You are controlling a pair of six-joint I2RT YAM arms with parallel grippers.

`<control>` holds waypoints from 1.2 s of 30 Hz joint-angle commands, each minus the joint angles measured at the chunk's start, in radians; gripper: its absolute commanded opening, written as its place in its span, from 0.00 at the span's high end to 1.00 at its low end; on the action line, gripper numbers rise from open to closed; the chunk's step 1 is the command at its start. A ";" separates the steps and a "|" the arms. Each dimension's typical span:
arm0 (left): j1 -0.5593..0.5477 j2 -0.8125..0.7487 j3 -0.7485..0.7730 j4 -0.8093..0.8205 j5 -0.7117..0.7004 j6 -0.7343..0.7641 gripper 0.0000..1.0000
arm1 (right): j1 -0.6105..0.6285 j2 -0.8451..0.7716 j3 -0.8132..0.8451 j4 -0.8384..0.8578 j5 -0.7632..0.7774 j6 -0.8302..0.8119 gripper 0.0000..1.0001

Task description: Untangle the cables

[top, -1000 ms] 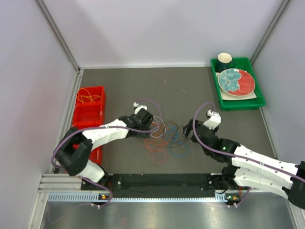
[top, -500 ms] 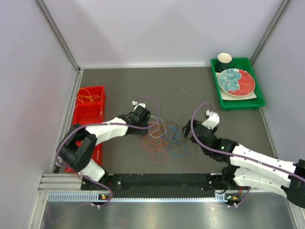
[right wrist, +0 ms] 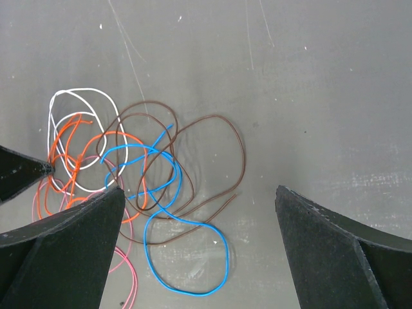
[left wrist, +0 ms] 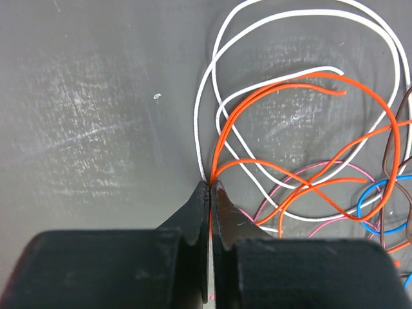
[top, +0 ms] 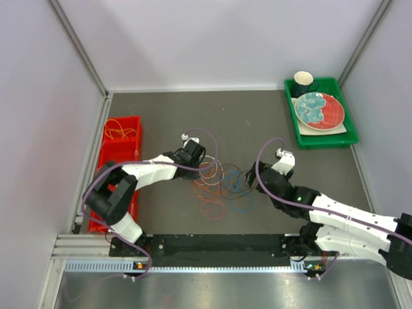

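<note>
A tangle of thin cables [top: 222, 188] lies on the dark table between the arms. My left gripper [top: 202, 168] is shut on the orange cable [left wrist: 283, 87] at the tangle's left edge; the cable runs between the jaws [left wrist: 210, 188]. The white cable [left wrist: 212, 77] passes right beside the left fingertip. Pink [left wrist: 302, 172], blue [left wrist: 370, 193] and brown [left wrist: 396, 129] loops lie to the right. My right gripper [top: 252, 177] hovers wide open [right wrist: 199, 190] above the blue loop [right wrist: 225, 257] and the brown cable [right wrist: 241, 148], holding nothing.
A red bin [top: 120, 154] at the left holds orange-yellow wires [top: 120, 132]. A green tray [top: 322, 138] at the back right carries a plate [top: 318, 109] and a dark cup [top: 303, 81]. Walls close in the table on three sides.
My left gripper has shifted slightly up and left, staying shut on the orange cable. My right gripper has edged a little left towards the tangle.
</note>
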 commanded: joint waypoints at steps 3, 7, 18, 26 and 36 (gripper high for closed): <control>0.004 -0.016 0.034 -0.054 -0.022 -0.005 1.00 | -0.007 0.015 0.060 0.029 0.001 -0.018 0.01; 0.004 -0.062 0.075 -0.114 -0.048 -0.005 1.00 | -0.007 0.028 0.066 0.030 -0.002 -0.021 0.01; 0.004 -0.163 0.256 -0.324 -0.086 0.001 1.00 | -0.007 0.040 0.076 0.026 -0.005 -0.022 0.01; 0.006 -0.276 0.470 -0.437 -0.179 0.054 1.00 | -0.007 0.041 0.076 0.027 -0.004 -0.022 0.01; 0.004 -0.306 0.922 -0.559 -0.288 0.114 1.00 | -0.007 0.041 0.076 0.026 -0.002 -0.022 0.01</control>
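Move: The left hand's shut tips already pinch the orange cable at its left edge, about at table height; the cable's tangle centres some 5 cm to the right and 1 cm ahead. The white cable's loops lie about 5 cm right and 3 cm ahead, the pink cable 6 cm right and 9 cm back, the brown cable 13 cm right and 2 cm back. The red tray's middle is some 24 cm to the left, 2 cm ahead. From the right hand the orange cable lies about 14 cm left, level fore-and-aft, 10 cm below. Keeping its pinch on the orange cable, the left hand shifts about a centimetre to the left, then pulls the cable up out of the pile, slowly at first and ever faster, some 35 cm in all with about 5 cm of forward travel. As it climbs, the wrist swings the fingers up towards the front by roughly 30 degrees. ##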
